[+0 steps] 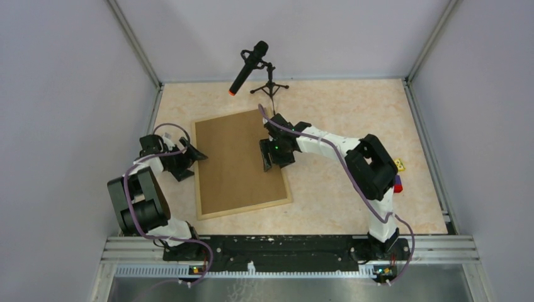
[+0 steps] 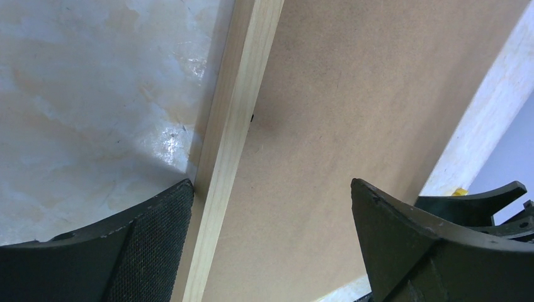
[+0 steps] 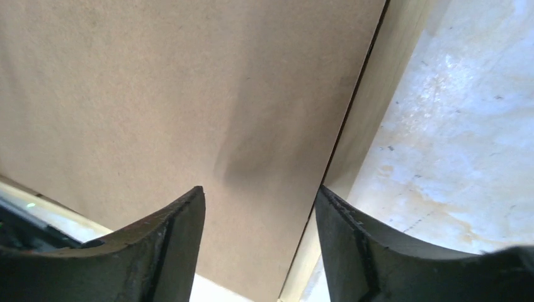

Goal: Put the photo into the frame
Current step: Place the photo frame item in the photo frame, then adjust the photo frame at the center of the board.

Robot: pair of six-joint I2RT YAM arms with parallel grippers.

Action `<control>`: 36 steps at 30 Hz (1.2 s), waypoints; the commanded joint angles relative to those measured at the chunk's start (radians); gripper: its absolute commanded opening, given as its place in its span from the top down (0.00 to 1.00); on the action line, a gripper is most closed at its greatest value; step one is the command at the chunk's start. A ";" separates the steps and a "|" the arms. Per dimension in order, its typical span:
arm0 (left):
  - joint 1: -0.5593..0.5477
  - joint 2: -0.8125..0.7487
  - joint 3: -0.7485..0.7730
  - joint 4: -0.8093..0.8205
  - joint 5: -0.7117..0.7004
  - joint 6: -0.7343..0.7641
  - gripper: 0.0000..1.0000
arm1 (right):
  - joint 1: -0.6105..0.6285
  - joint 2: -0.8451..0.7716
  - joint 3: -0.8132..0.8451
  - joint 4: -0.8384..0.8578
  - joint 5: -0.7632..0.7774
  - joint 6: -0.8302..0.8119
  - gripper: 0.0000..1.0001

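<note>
The frame, thin light wood strips, lies flat on the table with a plain brown backing board filling it. The photo is hidden. My left gripper is open at the frame's left side; in the left wrist view its jaws straddle the wood strip and the edge of the board, holding nothing. My right gripper hangs over the board's right side. In the right wrist view its jaws stand apart over the board next to the right strip, with nothing between them.
A black microphone on a small tripod stands just behind the frame's far edge. Small yellow and red blocks lie by the right arm. Grey walls close in the table on three sides.
</note>
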 commanded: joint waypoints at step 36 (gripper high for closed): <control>-0.393 -0.205 -0.277 -0.064 -0.024 -0.416 0.01 | -0.199 -0.277 -0.214 0.104 0.085 0.054 0.05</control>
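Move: My left hand straddles the photo frame's left rail, whose middle is roughly 1 cm to the left, 1 cm back and 1 cm below. The backing board's middle lies about 11 cm to its right and 1 cm ahead. My right hand is just inside the right rail, whose middle is some 3 cm right and 3 cm ahead; the board's middle is about 10 cm left, 1 cm ahead. The microphone stand stands roughly 24 cm straight ahead of it. My left hand first stays put, its open left finger still against the outside of the left rail, then sweeps about 7 cm right and 4 cm back, pushing the rail along as the wrist tilts some 10 degrees. My right hand slides about 3 cm forward beside the right rail, then goes 6 cm right with it, turning slightly clockwise and spreading its fingers nearly fully. ##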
